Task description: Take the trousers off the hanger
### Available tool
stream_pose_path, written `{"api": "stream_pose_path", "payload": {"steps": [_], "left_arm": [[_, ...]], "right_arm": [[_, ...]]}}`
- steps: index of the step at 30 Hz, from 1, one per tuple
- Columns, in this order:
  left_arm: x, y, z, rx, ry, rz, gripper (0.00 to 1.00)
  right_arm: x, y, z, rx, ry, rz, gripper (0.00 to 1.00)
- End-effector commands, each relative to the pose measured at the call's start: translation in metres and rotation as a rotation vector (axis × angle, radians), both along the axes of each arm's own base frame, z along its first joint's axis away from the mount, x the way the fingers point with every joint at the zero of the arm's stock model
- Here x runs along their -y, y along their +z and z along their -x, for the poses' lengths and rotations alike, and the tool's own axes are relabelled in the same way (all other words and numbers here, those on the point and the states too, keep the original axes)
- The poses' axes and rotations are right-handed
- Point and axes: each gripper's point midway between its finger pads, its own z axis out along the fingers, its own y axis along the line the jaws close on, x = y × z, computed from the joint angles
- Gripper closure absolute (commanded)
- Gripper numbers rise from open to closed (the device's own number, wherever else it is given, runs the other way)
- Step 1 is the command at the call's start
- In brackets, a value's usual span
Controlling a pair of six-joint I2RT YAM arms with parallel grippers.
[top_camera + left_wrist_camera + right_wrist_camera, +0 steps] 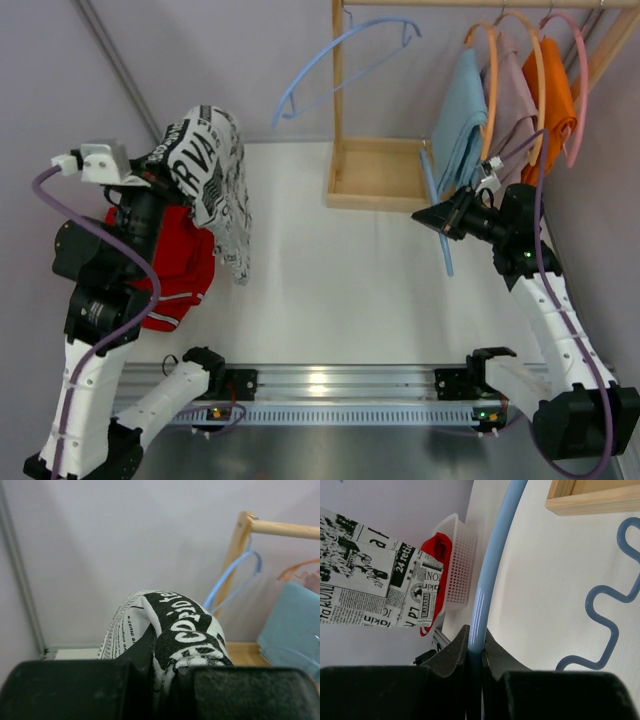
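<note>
My left gripper (pixel 172 170) (pixel 167 672) is shut on the white trousers with black print (pixel 212 165) (pixel 175 625), which hang from it above the table's left side. Below them the red trousers (pixel 175 265) (pixel 434 555) lie in a heap. On the right, my right gripper (pixel 430 217) (pixel 476 645) is shut on the bar of a light blue hanger (pixel 440 235) (pixel 492 565), now bare of cloth. Light blue trousers (pixel 462 120), mauve trousers (pixel 515 100) and orange trousers (pixel 556 100) hang on hangers from the rack at the back right.
A wooden rack (pixel 375 175) stands at the back, with another empty blue hanger (pixel 340 60) (pixel 235 580) hooked on its rail. A white mesh basket (pixel 457 565) holds the red cloth at the left. An aluminium rail (pixel 330 385) runs along the near edge.
</note>
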Motion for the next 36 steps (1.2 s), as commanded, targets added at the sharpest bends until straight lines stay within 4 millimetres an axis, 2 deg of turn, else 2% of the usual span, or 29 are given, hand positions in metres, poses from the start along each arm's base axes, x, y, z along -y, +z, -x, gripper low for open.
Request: {"api": "stream_pose_path", "payload": {"steps": [1,2,4,7,10,13,16,20,23,26,29,30,31,32,33,34,35,36], "left_arm": [[-0.051,0.06,0.042,0.199,0.163,0.112,1.0],[-0.07,0.06,0.047,0.209,0.247,0.12,1.0],[-0.089,0.059,0.057,0.224,0.344,0.108,1.0],[-0.135,0.065,0.089,0.263,0.593,0.119,1.0],[-0.166,0.073,0.125,0.295,0.807,0.118,1.0],[-0.177,0.077,0.15,0.313,0.93,0.071,1.0],[-0.194,0.071,0.161,0.274,1.079,0.001,1.0],[-0.214,0.06,0.167,0.172,1.251,-0.082,1.0],[-0.22,0.045,0.155,0.105,1.295,-0.17,1.0],[-0.223,0.026,0.128,0.062,1.283,-0.226,1.0],[-0.227,0.003,0.091,0.024,1.264,-0.299,1.0],[-0.227,-0.013,0.073,-0.01,1.237,-0.352,1.0],[-0.226,-0.012,0.065,0.022,1.233,-0.357,1.0],[-0.227,-0.019,0.053,0.005,1.22,-0.381,1.0],[-0.23,-0.035,0.032,-0.035,1.207,-0.409,1.0],[-0.231,-0.036,0.022,-0.016,1.209,-0.401,1.0],[-0.234,-0.053,0.0,-0.056,1.191,-0.419,1.0],[-0.235,-0.058,-0.012,-0.063,1.18,-0.422,1.0]], "right_arm": [[-0.001,0.048,-0.006,0.176,0.003,0.002,1.0],[-0.002,0.049,-0.006,0.177,0.006,0.001,1.0],[-0.002,0.052,-0.005,0.183,0.01,0.001,1.0],[-0.003,0.053,-0.004,0.182,0.016,0.001,1.0],[-0.004,0.053,-0.003,0.179,0.02,-0.002,1.0],[-0.005,0.054,-0.001,0.183,0.027,-0.003,1.0],[-0.006,0.055,0.0,0.184,0.034,-0.002,1.0],[-0.006,0.06,0.001,0.19,0.038,-0.004,1.0],[-0.006,0.062,0.0,0.193,0.041,-0.005,1.0],[-0.007,0.062,-0.001,0.189,0.046,-0.003,1.0],[-0.007,0.062,-0.002,0.19,0.047,0.001,1.0],[-0.006,0.063,-0.002,0.193,0.043,0.003,1.0],[-0.007,0.061,-0.002,0.185,0.043,0.003,1.0],[-0.006,0.061,-0.003,0.189,0.042,0.005,1.0],[-0.006,0.061,-0.003,0.189,0.042,0.004,1.0],[-0.007,0.061,-0.004,0.191,0.044,0.005,1.0],[-0.007,0.062,-0.004,0.194,0.044,0.005,1.0],[-0.007,0.063,-0.004,0.197,0.044,0.005,1.0]]}}
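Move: The white basket, where the left hand is taking the newspaper-print trousers, lies with its middle some 19 cm to this hand's left, only about 3 cm ahead and roughly 48 cm below. The red trousers in it are centred about 2 cm ahead, 17 cm left and 46 cm down. The empty blue hanger on the rack is about 20 cm ahead, 20 cm right and near hand height. From the right hand, the basket lies about level fore and aft, some 56 cm left and 23 cm below. Keeping its pinch on the newspaper-print trousers, the left hand sweeps them about 24 cm left, away from the rack and over the basket, curving back towards its base on the way while the wrist turns counter-clockwise by some 70 degrees. It then swings forward again to about its starting reach and sinks by more than 10 cm, its left side tipping up, while the right hand keeps its grip on the other blue hanger and rises a couple of centimetres. ##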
